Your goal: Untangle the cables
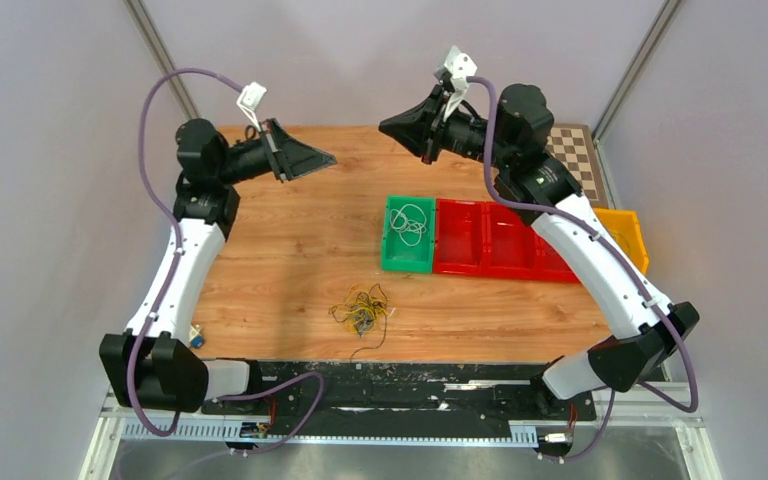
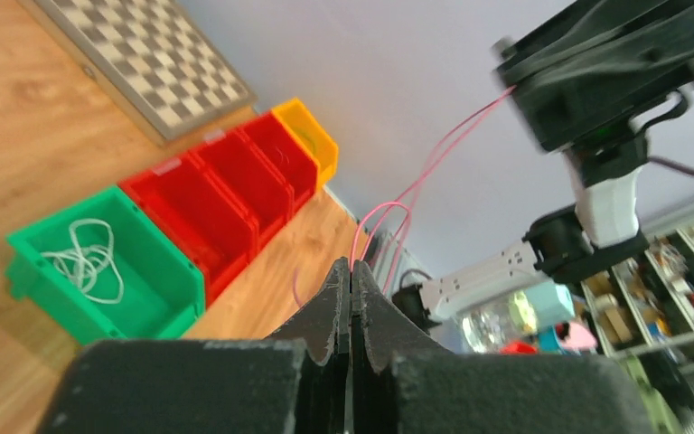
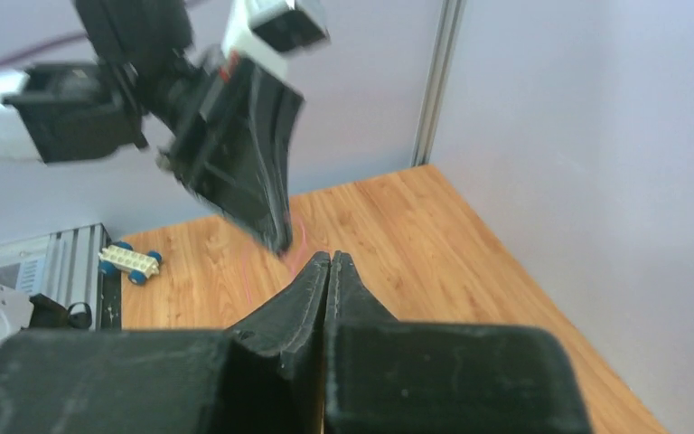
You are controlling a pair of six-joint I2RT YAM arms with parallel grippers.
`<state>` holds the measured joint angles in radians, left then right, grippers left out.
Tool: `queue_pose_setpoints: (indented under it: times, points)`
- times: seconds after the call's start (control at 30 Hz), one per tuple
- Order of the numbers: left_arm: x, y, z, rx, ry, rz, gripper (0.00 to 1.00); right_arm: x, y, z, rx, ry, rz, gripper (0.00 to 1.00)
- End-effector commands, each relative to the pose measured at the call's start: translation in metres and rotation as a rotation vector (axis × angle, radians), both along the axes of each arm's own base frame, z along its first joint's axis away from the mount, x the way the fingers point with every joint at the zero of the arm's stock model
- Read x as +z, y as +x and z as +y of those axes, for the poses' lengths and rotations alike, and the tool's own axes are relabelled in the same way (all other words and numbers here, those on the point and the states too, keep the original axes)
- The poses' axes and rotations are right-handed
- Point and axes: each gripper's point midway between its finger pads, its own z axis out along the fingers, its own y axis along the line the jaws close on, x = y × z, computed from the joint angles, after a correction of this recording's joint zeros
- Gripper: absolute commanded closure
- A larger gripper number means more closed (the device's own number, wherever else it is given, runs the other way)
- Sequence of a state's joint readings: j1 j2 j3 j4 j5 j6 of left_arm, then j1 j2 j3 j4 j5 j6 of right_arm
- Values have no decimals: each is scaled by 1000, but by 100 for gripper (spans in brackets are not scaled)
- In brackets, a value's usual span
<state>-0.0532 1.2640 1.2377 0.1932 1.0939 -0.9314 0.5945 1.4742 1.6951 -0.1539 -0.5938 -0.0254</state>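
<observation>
The cables lie as a small yellow and dark snarl on the wooden table near the front edge. A white cable is coiled in the green bin. Both arms are raised over the back of the table, tips facing each other. My left gripper is shut on a thin pink cable. That cable runs in two strands up to my right gripper, which is shut on its other end. A loop of pink cable hangs between them. In the right wrist view the pink cable shows only faintly.
Three red bins and a yellow bin stand in a row right of the green bin. A chessboard lies at the back right corner. A small white toy car with blue wheels sits beside the left arm's base.
</observation>
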Motion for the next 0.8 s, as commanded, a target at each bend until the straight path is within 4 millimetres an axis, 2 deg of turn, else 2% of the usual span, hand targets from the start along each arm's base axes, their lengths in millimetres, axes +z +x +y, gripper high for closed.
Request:
queue_pose_setpoints:
  times: [0.0, 0.13, 0.23, 0.37, 0.4, 0.47, 0.5, 0.53, 0.6, 0.67, 0.77]
  points:
    - [-14, -19, -46, -163, 29, -11, 100, 58, -22, -11, 7, 133, -67, 100]
    - [-10, -32, -79, -275, 36, -49, 100, 60, -18, -17, -15, 138, -64, 100]
    - [-11, -28, -89, -294, 33, -43, 100, 59, -9, -34, -65, 149, -44, 100]
    - [5, -25, -94, -325, -14, -77, 100, 40, 3, -65, -120, 102, 7, 100]
    - [8, -25, -94, -325, -18, -90, 100, 30, 6, -75, -140, 63, 12, 90]
    - [12, -26, -93, -325, -8, -118, 100, 0, 7, -94, -170, -37, 21, 44]
    - [14, -27, -92, -324, -4, -132, 100, -16, 3, -102, -174, -69, 57, 28]
    - [14, -28, -92, -322, 5, -144, 100, -35, -3, -109, -160, -97, 103, 18]
    - [17, -30, -91, -322, 9, -152, 100, -63, -24, -113, -122, -130, 151, 9]
    - [19, -31, -91, -324, 7, -150, 100, -84, -43, -110, -77, -135, 167, 2]
    - [24, -32, -91, -325, -5, -156, 100, -96, -55, -97, -24, -149, 111, 0]
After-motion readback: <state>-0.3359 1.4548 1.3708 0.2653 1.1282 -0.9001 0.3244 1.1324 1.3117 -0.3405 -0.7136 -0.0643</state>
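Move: Up and out to the right of the left hand, which still holds one part of the pink cable, the first red compartment lies about 25 cm to its right, 7 cm ahead and 39 cm below. From the right hand, still shut on another part, that compartment is some 17 cm right, 6 cm ahead and 43 cm below; the green box sits 5 cm right and 6 cm ahead, the yellow tangle 13 cm back and 5 cm left. Swinging right about 9 cm towards the red compartments, the left hand keeps its pinch on the pink cable, dips some 3 cm, rises again and turns clockwise nearly 20 degrees. The right hand lifts slightly, then draws right about 11 cm, opens wide to let the cable go, and finally sinks, tilting down, to 8 cm below its start. ##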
